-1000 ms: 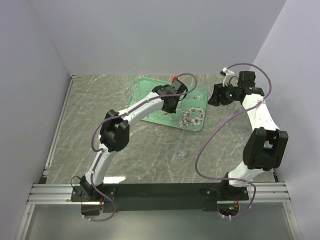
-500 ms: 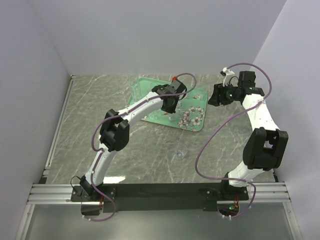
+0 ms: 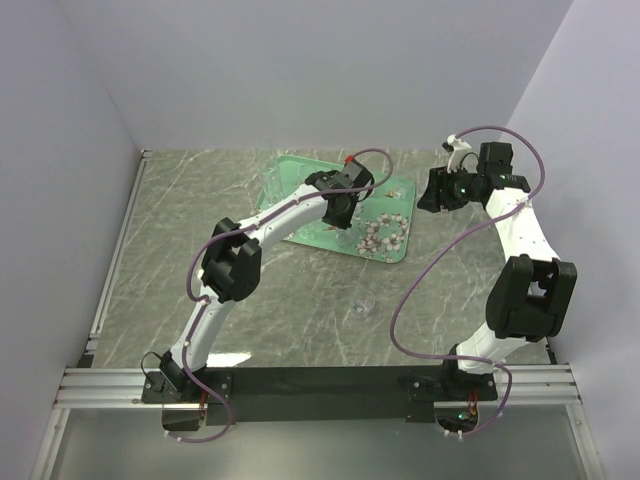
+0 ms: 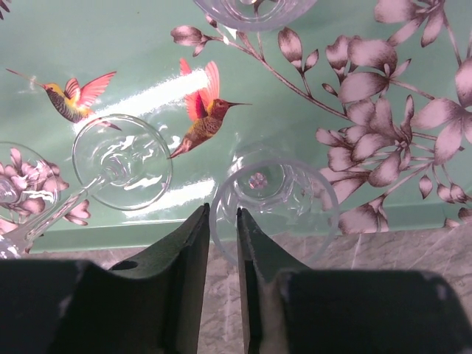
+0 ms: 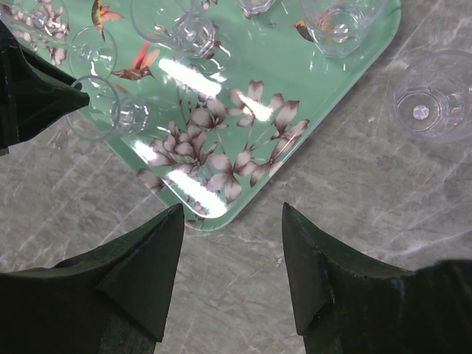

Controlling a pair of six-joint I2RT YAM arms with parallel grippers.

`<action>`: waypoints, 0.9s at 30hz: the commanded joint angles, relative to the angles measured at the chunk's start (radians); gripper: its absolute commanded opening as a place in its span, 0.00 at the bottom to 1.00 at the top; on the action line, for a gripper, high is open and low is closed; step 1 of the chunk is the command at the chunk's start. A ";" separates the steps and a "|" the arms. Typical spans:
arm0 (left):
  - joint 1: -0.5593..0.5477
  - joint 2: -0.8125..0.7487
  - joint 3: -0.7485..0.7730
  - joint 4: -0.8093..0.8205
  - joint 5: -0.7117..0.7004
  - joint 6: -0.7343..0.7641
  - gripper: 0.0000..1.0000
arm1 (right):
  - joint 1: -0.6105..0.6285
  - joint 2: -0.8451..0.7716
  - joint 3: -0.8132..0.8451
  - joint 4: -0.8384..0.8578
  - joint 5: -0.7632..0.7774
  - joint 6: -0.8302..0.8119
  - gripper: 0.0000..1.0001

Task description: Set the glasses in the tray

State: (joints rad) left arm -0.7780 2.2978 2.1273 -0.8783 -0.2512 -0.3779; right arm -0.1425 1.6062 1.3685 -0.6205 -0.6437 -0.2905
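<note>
The mint-green tray [image 3: 290,182] printed with blossoms and birds lies at the table's back middle. Several clear glasses stand or lie in it. My left gripper [image 4: 223,211] hangs over the tray's [image 4: 133,37] near edge, its jaws a narrow gap apart. The rim of an upright glass [image 4: 274,198] runs through that gap without being pinched. A stemmed glass [image 4: 122,162] stands beside it. My right gripper [image 5: 232,210] is open and empty above the table by the tray's [image 5: 332,81] corner. One glass [image 5: 434,103] stands on the table outside the tray, another [image 3: 362,303] nearer the arms.
Grey marbled table with white walls on three sides. My left arm [image 3: 270,220] reaches across the tray's left part. Its finger [image 5: 37,96] shows at the left of the right wrist view. Purple cables loop off both arms.
The left jaws have parted slightly from the glass rim they were shut on. Both arms have barely moved, and the right gripper is unchanged.
</note>
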 commanded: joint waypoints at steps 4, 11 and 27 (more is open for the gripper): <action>0.003 -0.034 0.071 0.015 -0.002 0.011 0.32 | -0.014 -0.023 0.035 0.025 0.004 -0.025 0.63; 0.003 -0.080 0.082 0.006 -0.010 0.008 0.36 | -0.020 -0.009 0.056 0.021 0.007 -0.022 0.63; -0.007 -0.254 -0.029 0.153 0.124 0.022 0.61 | -0.062 0.153 0.182 0.053 0.235 0.141 0.61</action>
State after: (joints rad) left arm -0.7784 2.1151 2.1174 -0.7868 -0.1864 -0.3733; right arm -0.1917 1.7321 1.4879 -0.6125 -0.4908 -0.2146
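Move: The left fingers, already parted, still straddle the left side of the rim of the tumbler at the tray's front edge, its middle 2 cm ahead, 3 cm right, 5 cm below. A goblet stands about 8 cm left and 2 cm ahead of this hand. The right hand's tumbler waits on the bare table about 12 cm ahead, 9 cm right and 13 cm below; another, in the tray, is roughly 15 cm ahead and 3 cm left of that hand. Straight up, slowly at first and then fast, the left hand climbs about 10 cm off the tumbler, its fingers spreading from part-open to well open and the wrist tipping back some 15 degrees. Late on, the right hand sets off to the right and forward, about 6 cm, towards the tumbler beside the tray, fingers kept wide, sinking slightly at the end and turning about 10 degrees clockwise. ##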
